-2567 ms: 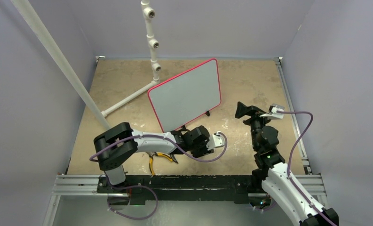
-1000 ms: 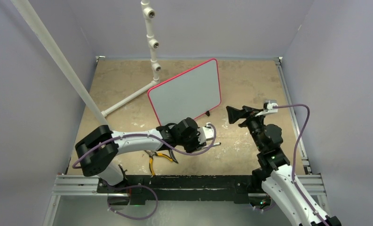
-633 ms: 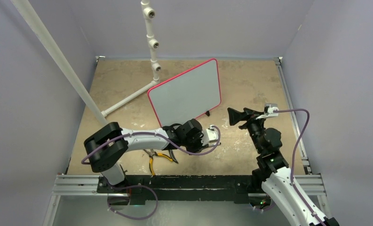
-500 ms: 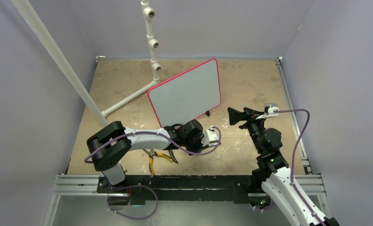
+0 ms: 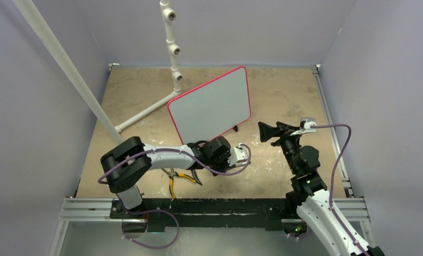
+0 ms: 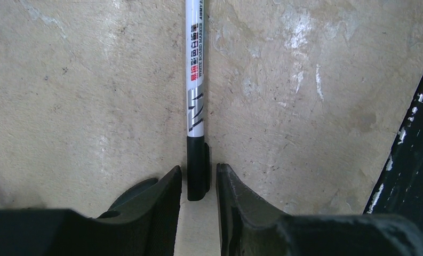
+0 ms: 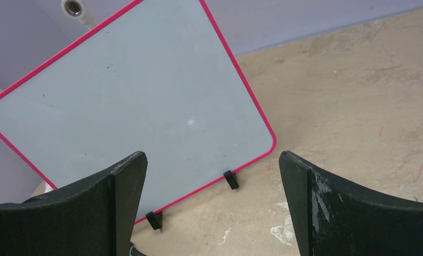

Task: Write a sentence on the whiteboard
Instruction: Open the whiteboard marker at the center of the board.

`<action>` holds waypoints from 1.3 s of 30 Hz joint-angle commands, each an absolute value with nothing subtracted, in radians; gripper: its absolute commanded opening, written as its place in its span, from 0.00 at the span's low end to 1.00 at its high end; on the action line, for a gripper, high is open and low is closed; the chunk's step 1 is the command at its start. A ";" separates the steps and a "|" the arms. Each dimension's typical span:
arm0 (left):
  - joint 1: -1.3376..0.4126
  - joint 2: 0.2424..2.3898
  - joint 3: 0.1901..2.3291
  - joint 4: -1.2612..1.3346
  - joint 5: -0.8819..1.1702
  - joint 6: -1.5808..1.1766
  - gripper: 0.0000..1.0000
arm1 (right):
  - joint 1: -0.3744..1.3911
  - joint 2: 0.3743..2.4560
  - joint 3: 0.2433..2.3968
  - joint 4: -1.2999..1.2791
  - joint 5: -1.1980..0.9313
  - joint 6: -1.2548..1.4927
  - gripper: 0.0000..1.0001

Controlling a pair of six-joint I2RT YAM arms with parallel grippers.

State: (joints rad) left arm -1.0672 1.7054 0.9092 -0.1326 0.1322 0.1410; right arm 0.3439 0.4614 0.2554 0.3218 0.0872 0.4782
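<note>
The whiteboard (image 5: 212,106) stands tilted on small black feet at mid-table, its red-pink frame around a bare grey face (image 7: 129,101). No sentence is in view. A white whiteboard marker (image 6: 197,106) with a black cap end lies flat on the table. My left gripper (image 6: 198,173) is low over it and open. Its jaws stand narrowly on either side of the cap end with thin gaps. My right gripper (image 5: 262,132) hovers right of the board and faces it. This right gripper (image 7: 212,160) is wide open and holds nothing.
Yellow-handled pliers (image 5: 180,178) lie near the front edge under my left arm. A white pipe stand (image 5: 169,53) rises behind the board, and a slanted white pole (image 5: 65,69) crosses the left side. Purple walls close in the table.
My left gripper's jaws have drawn closer together around the marker's cap end, and the left arm has shifted a little. The right arm has barely moved in the last half second.
</note>
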 commanded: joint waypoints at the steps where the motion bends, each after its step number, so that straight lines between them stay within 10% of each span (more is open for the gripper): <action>1: -1.070 1.733 0.939 -0.148 0.113 0.144 0.29 | 0.342 0.448 0.252 0.363 0.097 0.466 0.95; 8: -1.072 1.723 0.935 -0.160 0.119 0.151 0.00 | 0.342 0.438 0.250 0.359 0.097 0.465 0.95; 39: -1.010 1.186 0.778 -0.119 0.074 0.106 0.00 | 0.341 0.809 0.184 0.700 -0.726 0.787 0.95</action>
State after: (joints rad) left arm -1.0195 1.2320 0.7830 -0.1638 0.0200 0.1375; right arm 0.3439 0.7841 0.2005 0.5465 -0.5816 0.7174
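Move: Between the left hand's nearly closed fingers lies the marker's black cap; the marker's middle is about 5 cm to the right and 1 cm forward, level with the fingertips. The black-handled shears lie some 9 cm left and 3 cm forward of that hand, and the whiteboard's middle about 18 cm forward, 2 cm left and 10 cm up. From the right hand the marker's middle is roughly 12 cm left, 9 cm back and 21 cm below; the whiteboard's middle is 19 cm left, 8 cm forward and 11 cm below. Pinching the cap between its closing fingers, the left hand lifts the marker some 11 cm, easing about 4 cm to its left while the fingers swing up off their steep downward slant. The right hand sets off a little later, going about 10 cm left, sinking and drawing back, and turning some 40 degrees counter-clockwise with jaws kept wide, towards the marker's free end. ##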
